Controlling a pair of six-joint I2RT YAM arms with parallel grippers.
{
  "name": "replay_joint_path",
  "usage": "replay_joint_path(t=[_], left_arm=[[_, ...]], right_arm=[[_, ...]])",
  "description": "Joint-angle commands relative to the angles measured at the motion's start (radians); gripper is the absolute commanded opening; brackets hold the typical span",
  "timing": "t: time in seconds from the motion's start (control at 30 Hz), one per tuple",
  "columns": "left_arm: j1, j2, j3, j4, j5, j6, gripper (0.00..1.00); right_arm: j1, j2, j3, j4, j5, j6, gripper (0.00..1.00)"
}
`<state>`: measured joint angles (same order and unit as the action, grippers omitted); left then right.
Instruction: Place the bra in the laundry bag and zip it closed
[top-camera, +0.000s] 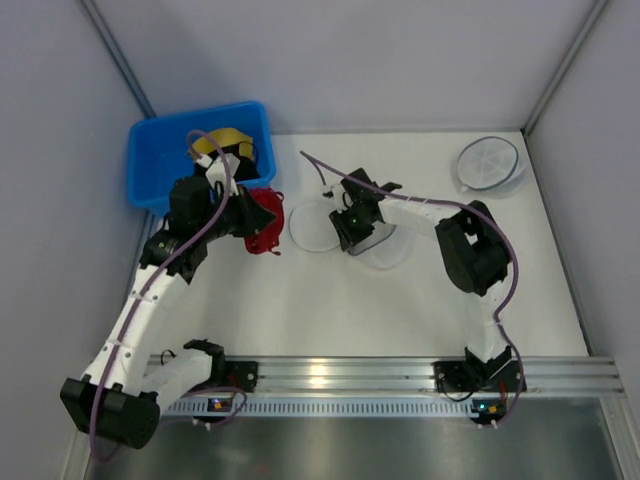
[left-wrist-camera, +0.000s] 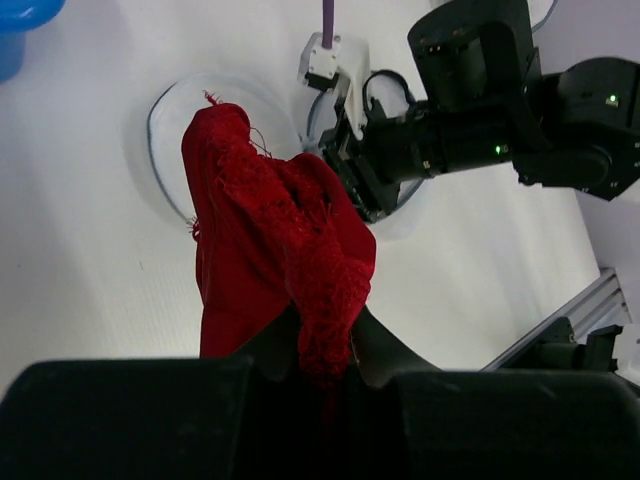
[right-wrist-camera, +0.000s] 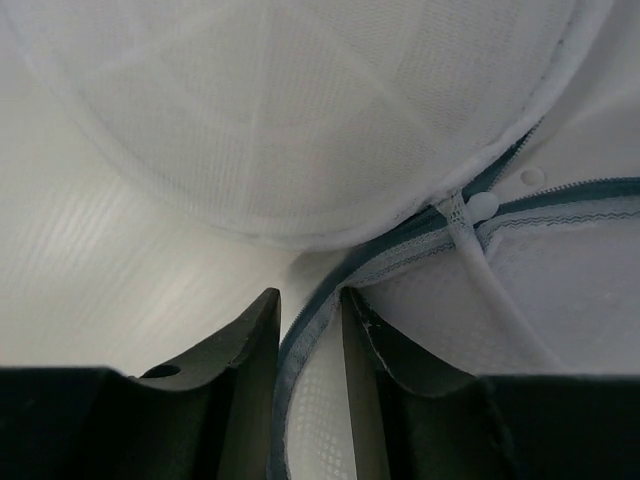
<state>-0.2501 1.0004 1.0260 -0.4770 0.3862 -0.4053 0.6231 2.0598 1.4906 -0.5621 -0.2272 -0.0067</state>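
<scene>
The red lacy bra (left-wrist-camera: 265, 240) hangs bunched from my left gripper (left-wrist-camera: 325, 345), which is shut on its lower fold. In the top view that gripper (top-camera: 252, 215) holds the bra (top-camera: 266, 225) above the table, just left of the laundry bag (top-camera: 312, 233). The white mesh bag lies open as two dish-like halves, the second half (top-camera: 390, 250) to the right. My right gripper (top-camera: 350, 228) sits between the halves. Its jaws (right-wrist-camera: 309, 300) are part open around the dark zipper rim (right-wrist-camera: 305, 345) of the near half; the far half (right-wrist-camera: 300, 120) fills the view above.
A blue bin (top-camera: 160, 165) with a yellow garment (top-camera: 225, 140) stands at the back left, close behind my left arm. Another round white mesh bag (top-camera: 488, 163) with a spoke pattern lies at the back right. Grey walls enclose the table.
</scene>
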Motion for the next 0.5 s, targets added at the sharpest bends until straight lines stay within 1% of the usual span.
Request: replay_joint_path(t=[0.0, 0.07, 0.1, 0.13, 0.23, 0.27, 0.33, 0.37, 0.4, 0.47], left_arm=[[0.034, -0.06, -0.04, 0.078, 0.091, -0.101, 0.0], [0.037, -0.068, -0.05, 0.078, 0.094, -0.122, 0.0], [0.038, -0.074, -0.061, 0.077, 0.108, -0.127, 0.0], [0.041, -0.075, -0.066, 0.081, 0.115, -0.142, 0.0], [0.048, -0.094, -0.092, 0.11, 0.16, -0.176, 0.0], [0.048, -0.098, -0.099, 0.126, 0.177, -0.187, 0.0], [0.049, -0.108, -0.119, 0.164, 0.215, -0.217, 0.0], [0.049, -0.108, -0.124, 0.178, 0.227, -0.228, 0.0], [0.049, -0.103, -0.132, 0.207, 0.238, -0.24, 0.0], [0.049, -0.089, -0.145, 0.228, 0.276, -0.262, 0.0]], right_arm=[[0.082, -0.09, -0.062, 0.021, -0.136, 0.0, 0.31], [0.125, -0.119, -0.088, 0.024, -0.182, 0.031, 0.32], [0.141, -0.153, -0.096, 0.027, -0.211, 0.04, 0.34], [0.151, -0.174, -0.104, 0.034, -0.272, 0.046, 0.36], [0.171, -0.28, -0.11, 0.041, -0.296, 0.04, 0.43], [0.161, -0.335, -0.104, 0.034, -0.293, 0.031, 0.45], [0.135, -0.392, -0.099, 0.005, -0.278, 0.016, 0.52], [0.101, -0.436, -0.098, -0.014, -0.279, 0.017, 0.54], [0.083, -0.457, -0.099, -0.05, -0.276, -0.03, 0.57], [0.025, -0.512, -0.146, -0.067, -0.245, -0.033, 0.58]])
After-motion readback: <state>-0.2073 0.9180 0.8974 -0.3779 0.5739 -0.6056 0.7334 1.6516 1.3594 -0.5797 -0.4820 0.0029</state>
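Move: The laundry bag lies open on the table, the right fingertips down at its near-left rim. The middle of its opening is about 4 cm ahead and 6 cm to the right of that hand, the white round lid some 5 cm ahead and 6 cm left. The bra hangs from the left hand, roughly 5 cm back, 14 cm left and 19 cm above the right. From the left hand the opening lies about 10 cm ahead, 21 cm right and 25 cm below. Its slightly parted fingertips still on the bag's rim, the right hand goes on dragging the laundry bag back, about 10 cm and half as far left. It then comes off the rim and rises quickly to end some 13 cm higher, fingers opening wider. The left hand keeps its pinch on the bra, easing back about 3 cm and rolling its left side down. ##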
